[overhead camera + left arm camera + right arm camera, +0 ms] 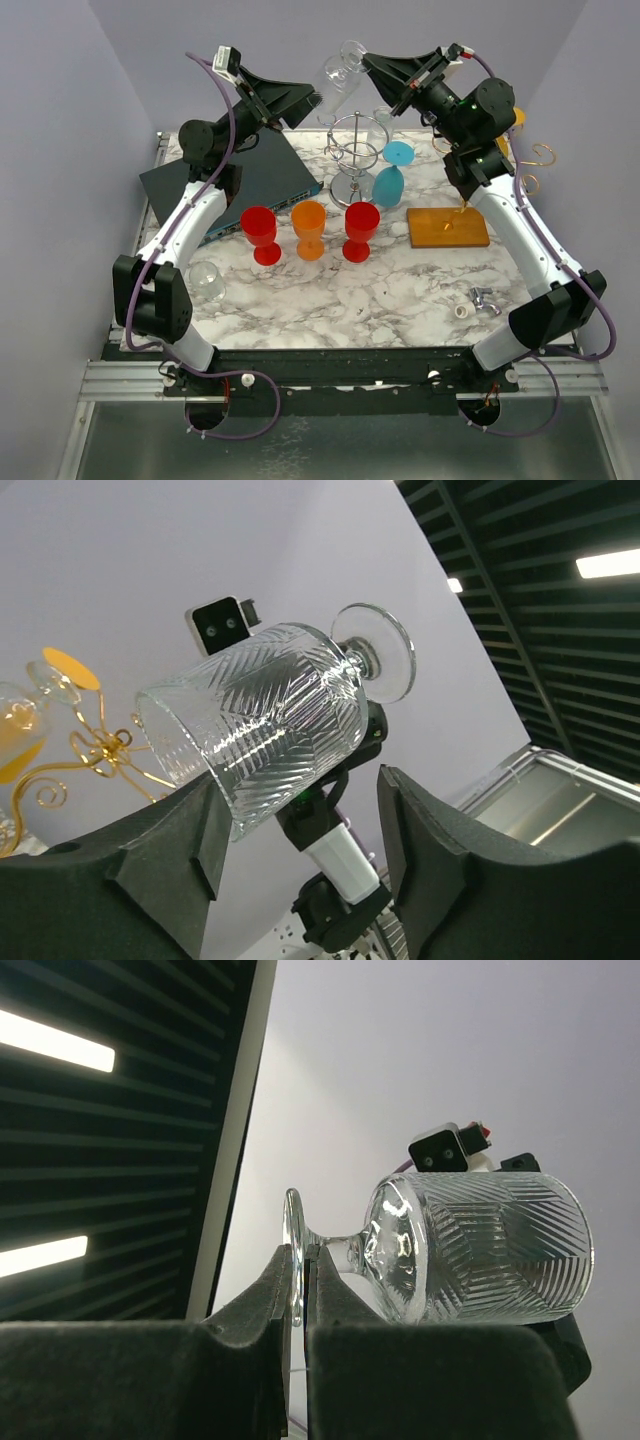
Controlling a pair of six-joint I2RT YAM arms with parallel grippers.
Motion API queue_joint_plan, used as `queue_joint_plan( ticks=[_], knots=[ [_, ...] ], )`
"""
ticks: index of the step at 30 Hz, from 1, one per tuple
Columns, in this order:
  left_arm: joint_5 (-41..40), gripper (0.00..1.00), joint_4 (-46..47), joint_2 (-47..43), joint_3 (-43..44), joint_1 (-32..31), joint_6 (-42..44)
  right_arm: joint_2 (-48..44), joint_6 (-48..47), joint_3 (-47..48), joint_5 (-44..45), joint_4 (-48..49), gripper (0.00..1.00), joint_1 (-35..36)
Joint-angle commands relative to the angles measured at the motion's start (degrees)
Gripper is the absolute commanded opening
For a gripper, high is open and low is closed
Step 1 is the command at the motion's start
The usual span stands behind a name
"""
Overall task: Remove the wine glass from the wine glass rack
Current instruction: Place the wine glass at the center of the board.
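Note:
A clear ribbed wine glass [340,75] hangs on its side in the air above the silver wire wine glass rack [356,150]. My right gripper [302,1272] is shut on the rim of the glass's round foot [293,1250], with the bowl [490,1250] pointing away from it. My left gripper [300,830] is open, and the lower edge of the bowl [250,725] dips between its dark fingers [190,830], close against the left one with a gap on the right. From above, the left gripper [308,100] meets the glass from the left and the right gripper [372,65] from the right.
A blue glass [394,172] hangs on the silver rack. Two red goblets [261,232] and an orange one [309,228] stand mid-table. A dark flat box [235,180] lies left, a wooden board [447,227] right, a clear tumbler [206,281] front left, a gold rack [530,152] far right.

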Motion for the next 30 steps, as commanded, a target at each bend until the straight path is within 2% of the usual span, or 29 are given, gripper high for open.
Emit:
queue_joint_plan(
  ticks=[1,13,17,19,22,24,25,26,30],
  knots=[
    [-0.1,0.59,8.4,-0.4,2.3,-0.4,-4.2,-0.8,1.8,-1.3,1.0,6.3,0.01,0.4],
    [-5.1,0.37,13.6,-2.1,0.3,-3.7,-6.5,-2.7,3.6,-8.0,0.4,10.6,0.01,0.4],
    [-5.9,0.27,13.7,-2.0,0.2,-4.3,-5.8,-4.0,2.9,-10.7,-0.8,10.3,0.01,0.4],
    [-6.2,0.19,13.7,-2.5,-0.9,-4.4,-5.4,-5.2,2.1,-13.3,-1.0,10.5,0.01,0.4],
    [-5.6,0.0,13.2,-3.6,-2.3,-4.4,-4.7,-7.7,-2.4,-15.8,-0.7,7.1,0.01,0.4],
    [-4.7,0.0,11.9,-4.4,-2.7,-4.4,-3.8,-8.9,-7.7,-15.0,-0.5,1.0,0.01,0.3],
    [-4.0,0.0,10.2,-5.1,-2.9,-4.4,-3.0,-9.6,-9.8,-14.8,-0.1,-1.2,0.03,0.3],
    [-3.6,0.0,8.4,-5.8,-3.2,-4.4,-1.9,-10.5,-12.3,-14.8,0.5,-3.1,0.1,0.4],
    [-1.5,0.0,-3.5,-9.4,-3.4,-4.3,4.4,-13.3,-24.0,-10.0,5.0,-16.1,0.58,0.4]
  ],
)
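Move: The clear wine glass, held by its foot in the right hand, has its middle about 5 cm to the left hand's right, 2 cm ahead and 2 cm above. From the left hand, the orange goblet stands some 45 cm below and 2 cm left, the right red goblet level with that goblet but 9 cm to the hand's right, and the silver rack 16 cm ahead and 8 cm right. From the right hand, the glass's middle is roughly 4 cm left, 2 cm back and 3 cm down. The left hand draws back about 4 cm, pinching the glass's rim; the right sinks some 5 cm, releasing the foot. ##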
